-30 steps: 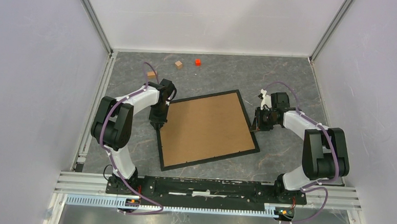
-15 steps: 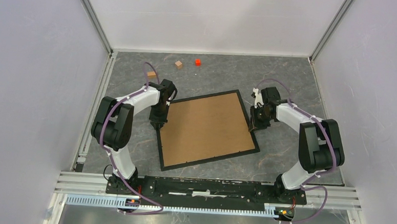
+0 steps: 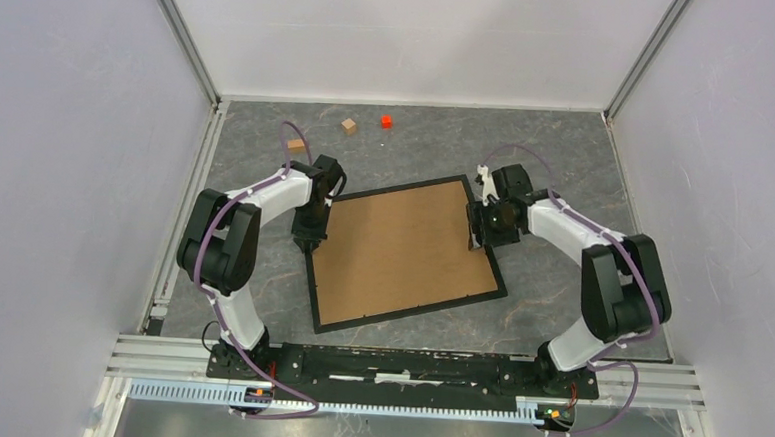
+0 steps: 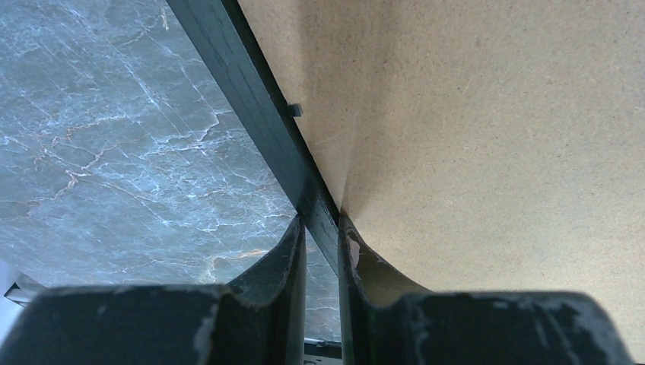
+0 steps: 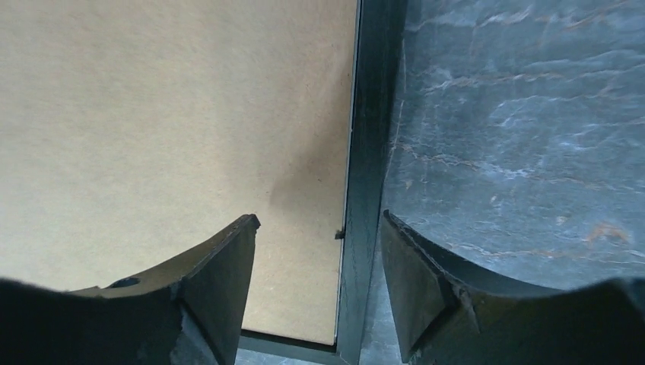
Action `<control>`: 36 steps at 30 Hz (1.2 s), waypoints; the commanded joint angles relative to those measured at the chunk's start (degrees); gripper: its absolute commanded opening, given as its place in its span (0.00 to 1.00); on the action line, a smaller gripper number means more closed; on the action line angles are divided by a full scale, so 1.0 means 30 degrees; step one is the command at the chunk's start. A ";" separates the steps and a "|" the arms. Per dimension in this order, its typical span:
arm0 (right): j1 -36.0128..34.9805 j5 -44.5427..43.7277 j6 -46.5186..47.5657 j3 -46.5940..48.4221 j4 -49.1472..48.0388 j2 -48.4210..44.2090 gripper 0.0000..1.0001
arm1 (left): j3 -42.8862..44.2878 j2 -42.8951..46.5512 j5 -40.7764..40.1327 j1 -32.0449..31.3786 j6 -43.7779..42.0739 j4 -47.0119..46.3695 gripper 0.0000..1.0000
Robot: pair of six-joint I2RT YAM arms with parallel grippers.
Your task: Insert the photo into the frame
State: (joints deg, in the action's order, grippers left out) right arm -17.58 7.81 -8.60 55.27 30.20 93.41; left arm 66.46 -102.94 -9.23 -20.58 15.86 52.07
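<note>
The black frame (image 3: 409,312) lies flat on the grey table with a brown backing board (image 3: 402,249) filling it. The photo is hidden. My left gripper (image 3: 305,242) is at the frame's left edge. In the left wrist view it (image 4: 321,220) is shut on the black rail (image 4: 251,99), one finger outside and one on the board (image 4: 494,152). My right gripper (image 3: 478,238) hangs over the right edge about halfway along. In the right wrist view it (image 5: 319,219) stands open astride the rail (image 5: 373,114), one finger over the board (image 5: 167,114), the other over the table.
Two small wooden cubes (image 3: 348,126) (image 3: 295,146) and a red cube (image 3: 386,120) sit at the back of the table. White walls close in on three sides. Small tabs (image 4: 295,109) (image 5: 340,233) stick out from the rails over the board.
My right gripper has moved left and away from me, from beside the frame to over its right edge, and has opened. The left gripper and the frame have not moved.
</note>
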 commanded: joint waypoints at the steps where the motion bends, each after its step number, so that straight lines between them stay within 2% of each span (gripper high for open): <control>1: 0.1415 -0.0487 0.0171 0.1199 -0.1098 -0.2003 0.67 | -0.0400 -0.0025 0.1575 -0.0638 -0.0306 -0.2307 0.02; 5: 0.3111 0.2043 -0.0321 0.2039 -0.2108 -0.0726 0.60 | -0.0326 0.0023 0.1687 -0.0635 -0.0320 -0.2307 0.02; 8: 0.3276 0.3664 -0.0649 0.3569 -0.2129 0.1260 0.46 | -0.0351 0.0063 0.1865 -0.0613 -0.0335 -0.2299 0.02; 10: 0.3321 0.4466 -0.0973 0.4273 -0.2592 0.2118 0.42 | -0.0377 0.0176 0.1849 -0.0618 -0.0335 -0.2303 0.02; 21: 0.3356 0.4509 -0.0762 0.5875 -0.4014 0.5083 0.26 | -0.0238 0.0067 0.2339 -0.0634 -0.0305 -0.2462 0.02; 36: 0.3332 0.4821 -0.0522 0.5987 -0.3894 0.6463 0.22 | -0.0179 -0.0024 0.2406 -0.0628 -0.0305 -0.2449 0.02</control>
State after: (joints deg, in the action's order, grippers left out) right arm -7.49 21.47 -11.05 71.31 19.59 110.83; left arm 66.26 -102.67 -9.37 -20.78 15.86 51.79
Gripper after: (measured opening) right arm 0.224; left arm 0.236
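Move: The next small tab on the inner side of the frame's right bar lies about 12 cm ahead of the right gripper, 1 cm to its left and 2 cm below. At the same level, the nearer tab is some 1 cm back and 2 cm to the right, and the frame's far right corner about 20 cm ahead and 4 cm left. From the left gripper, the next tab is about 13 cm ahead, 47 cm right and 1 cm lower. Lift the right gripper off the nearer tab and carry it forward about 12 cm in a quick low arc, bowing right and peaking some 5 cm up, then sink to the starting height at the next tab. Close the half-open fingers nearly shut on the way and roll the wrist some 15 degrees, tips leaning more left. Keep the left gripper still, pinching the left bar. ##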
